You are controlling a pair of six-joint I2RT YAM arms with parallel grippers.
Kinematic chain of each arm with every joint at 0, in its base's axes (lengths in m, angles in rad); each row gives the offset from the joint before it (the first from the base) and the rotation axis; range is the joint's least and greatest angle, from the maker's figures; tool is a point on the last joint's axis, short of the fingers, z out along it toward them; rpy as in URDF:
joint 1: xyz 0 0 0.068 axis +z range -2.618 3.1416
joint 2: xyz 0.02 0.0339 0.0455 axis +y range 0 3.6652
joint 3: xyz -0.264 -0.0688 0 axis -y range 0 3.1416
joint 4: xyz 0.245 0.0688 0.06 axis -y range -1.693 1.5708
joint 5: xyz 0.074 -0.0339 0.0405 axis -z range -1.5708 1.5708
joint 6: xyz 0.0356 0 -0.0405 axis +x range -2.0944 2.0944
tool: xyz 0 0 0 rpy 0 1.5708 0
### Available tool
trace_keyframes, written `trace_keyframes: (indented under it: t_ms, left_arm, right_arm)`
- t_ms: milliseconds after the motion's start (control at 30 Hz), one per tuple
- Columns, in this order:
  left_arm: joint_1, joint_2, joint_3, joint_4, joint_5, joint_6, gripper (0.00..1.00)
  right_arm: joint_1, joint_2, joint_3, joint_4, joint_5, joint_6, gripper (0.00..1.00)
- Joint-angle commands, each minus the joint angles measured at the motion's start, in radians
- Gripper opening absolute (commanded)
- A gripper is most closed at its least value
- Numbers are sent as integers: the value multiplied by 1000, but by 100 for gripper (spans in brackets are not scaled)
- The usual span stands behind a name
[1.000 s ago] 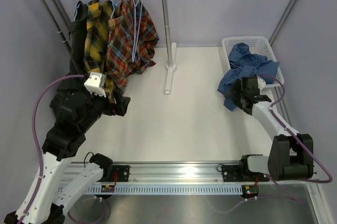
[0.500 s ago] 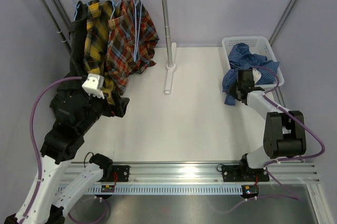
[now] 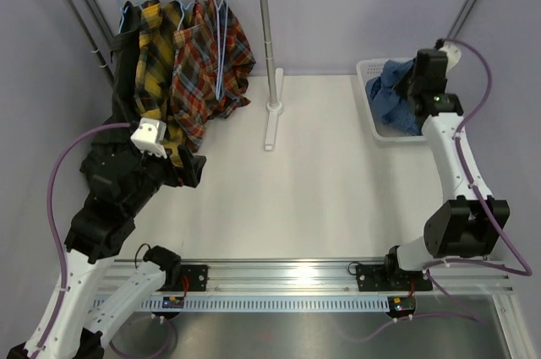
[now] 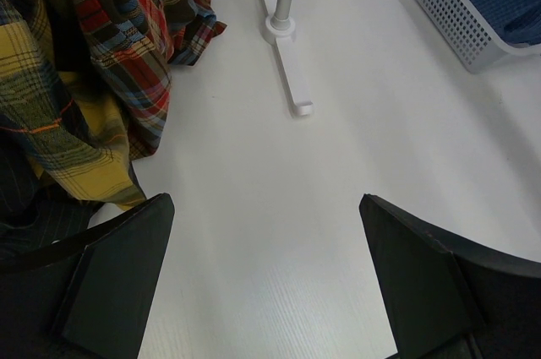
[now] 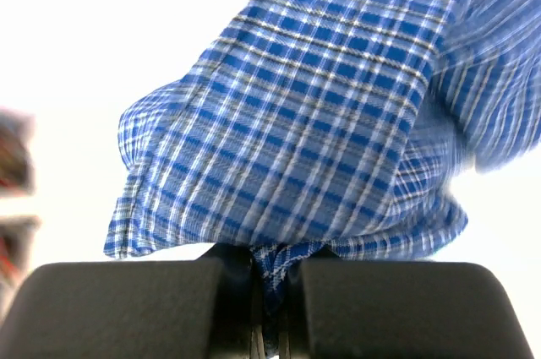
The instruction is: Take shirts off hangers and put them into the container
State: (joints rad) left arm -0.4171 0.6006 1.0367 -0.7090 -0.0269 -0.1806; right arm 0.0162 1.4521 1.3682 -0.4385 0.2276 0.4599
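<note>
The blue small-check shirt [image 3: 391,99] lies bunched in the white mesh container [image 3: 385,133] at the back right. My right gripper [image 3: 412,89] hangs over it, shut on a fold of that shirt [image 5: 321,106], which is pinched between the jaws [image 5: 270,270]. On the rail hang the black shirt [image 3: 122,63], the yellow-black plaid shirt [image 3: 152,55] and the red plaid shirt [image 3: 207,63], on light-blue hangers [image 3: 218,13]. My left gripper [image 4: 265,200] is open and empty over the table, just below the yellow plaid's hem [image 4: 51,114].
The rail's white post and foot [image 3: 270,118] stand mid-table, between the hung shirts and the container. The container's mesh wall [image 4: 448,21] shows at the upper right of the left wrist view. Grey walls close in the back and both sides.
My right gripper closed on the blue shirt's part that hung over the container's front, then swung up and back over the container with it. The left arm stayed still.
</note>
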Motion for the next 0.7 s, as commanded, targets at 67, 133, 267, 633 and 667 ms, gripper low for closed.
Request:
trace_keyframes:
  t_ms: [67, 133, 267, 633, 667]
  left_arm:
    - [-3, 10, 2, 31, -13, 18, 99]
    - [-3, 10, 0, 29, -15, 15, 99]
    - [-3, 1, 2, 26, -27, 7, 99]
    - [-3, 5, 10, 8, -38, 0, 99]
    - [-3, 4, 11, 8, -33, 0, 99]
  right_arm:
    - [-127, 193, 336, -66, 20, -69, 0]
    - [-153, 304, 437, -84, -10, -47, 0]
    - [-183, 510, 572, -126, -79, -24, 0]
    - [-206, 813, 597, -342, -352, 137, 0]
    - [-206, 832, 592, -351, -370, 135, 0]
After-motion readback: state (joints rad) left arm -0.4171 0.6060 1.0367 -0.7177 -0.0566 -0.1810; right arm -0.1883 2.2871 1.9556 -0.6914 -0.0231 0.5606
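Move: The bunched blue shirt is already pinched in my right hand. The container's middle lies about 13 cm ahead of that hand, 9 cm to its right and some 22 cm below. Farther left, the rack foot is roughly 37 cm to the left, 10 cm ahead and 25 cm down; the red plaid shirt hangs about 50 cm left and 4 cm ahead, near hand height. From my left hand the container is about 35 cm forward and 62 cm right, 28 cm lower. I keep the blue shirt pinched in my right hand and fling it in a quick arc: up about 7 cm while swinging forward and right over the container, then steeply down some 27 cm into it, easing slightly back and left at the end. My fingers stay shut as the wrist tips them about 30 degrees further down. ##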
